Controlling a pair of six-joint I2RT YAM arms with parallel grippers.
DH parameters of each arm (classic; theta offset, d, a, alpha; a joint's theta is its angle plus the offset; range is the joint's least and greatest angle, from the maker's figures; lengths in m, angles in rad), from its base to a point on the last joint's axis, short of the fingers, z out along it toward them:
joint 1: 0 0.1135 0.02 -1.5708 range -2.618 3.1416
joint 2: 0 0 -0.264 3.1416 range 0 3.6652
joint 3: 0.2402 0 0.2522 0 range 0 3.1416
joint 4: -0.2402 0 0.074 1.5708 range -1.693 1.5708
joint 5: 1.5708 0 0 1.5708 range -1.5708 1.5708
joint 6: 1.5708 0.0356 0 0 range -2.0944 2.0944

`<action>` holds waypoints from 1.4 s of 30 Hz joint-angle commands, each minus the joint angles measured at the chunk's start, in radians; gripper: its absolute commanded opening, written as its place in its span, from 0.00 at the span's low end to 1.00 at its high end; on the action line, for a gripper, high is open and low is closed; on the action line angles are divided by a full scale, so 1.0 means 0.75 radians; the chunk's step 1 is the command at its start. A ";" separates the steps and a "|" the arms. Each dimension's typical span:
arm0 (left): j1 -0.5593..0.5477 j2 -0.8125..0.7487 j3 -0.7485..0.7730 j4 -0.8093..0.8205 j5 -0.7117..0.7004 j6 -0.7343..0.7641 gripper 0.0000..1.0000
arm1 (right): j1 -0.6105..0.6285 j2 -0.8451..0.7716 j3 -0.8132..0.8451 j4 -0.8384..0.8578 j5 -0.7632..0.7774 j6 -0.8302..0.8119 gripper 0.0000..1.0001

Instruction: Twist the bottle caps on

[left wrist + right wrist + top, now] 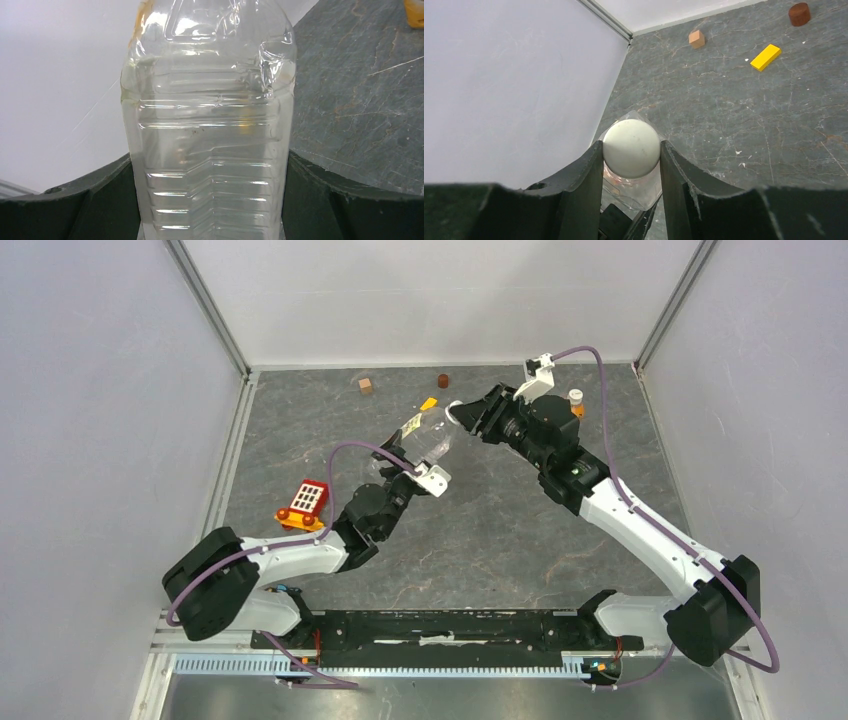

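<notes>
The larger clear bottle (428, 438) is held off the table, tilted, neck toward the right arm. My left gripper (408, 462) is shut on its ribbed body (210, 125), and both fingers (100, 205) press its sides. A white bottle cap (631, 148) sits at the clear bottle's neck (636, 187). My right gripper (465, 417) is shut on that cap, one finger (584, 185) on each side. The small orange bottle (577, 409) stands behind the right arm, with a white cap (575, 395) on top.
A brown cylinder (443, 379), a wooden cube (366, 385) and a yellow block (428, 403) lie near the back wall. A red and yellow toy (305, 502) sits left of the left arm. Walls close in the table on three sides.
</notes>
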 commanded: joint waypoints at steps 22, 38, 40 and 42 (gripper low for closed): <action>0.032 -0.107 -0.074 0.091 0.060 -0.434 0.23 | 0.087 -0.188 -0.208 0.166 -0.150 -0.139 0.98; 0.492 -0.502 -0.118 -0.404 1.040 -0.805 0.26 | 0.062 -0.593 -0.391 0.296 -0.372 -1.214 0.98; 0.526 -0.522 -0.099 -0.469 1.216 -0.796 0.26 | 0.041 -0.540 -0.271 0.180 -0.590 -1.324 0.98; 0.551 -0.532 -0.097 -0.486 1.361 -0.789 0.27 | -0.001 -0.485 -0.146 0.055 -0.768 -1.391 0.98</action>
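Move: Pinched in the right fingers, the white cap already sits on the neck of the clear bottle held by the left hand. From the left hand, that cap is about 3 cm ahead, 8 cm to the right and 9 cm above. From the right hand, the yellow block lies some 20 cm ahead, 6 cm left and 28 cm below, and the capped orange bottle stands roughly 10 cm ahead, 27 cm right and 22 cm below. Opening from its pinch to fully wide, the right hand lets go of the cap and backs away about 10 cm, drifting a little right and rising some 4 cm late on while its fingers tip up steeply. The left keeps its grip on the clear bottle, dips slightly, then swings it left and finally back, about 5 cm in all, rolling, tipping down and turning clockwise about 20 degrees each. ##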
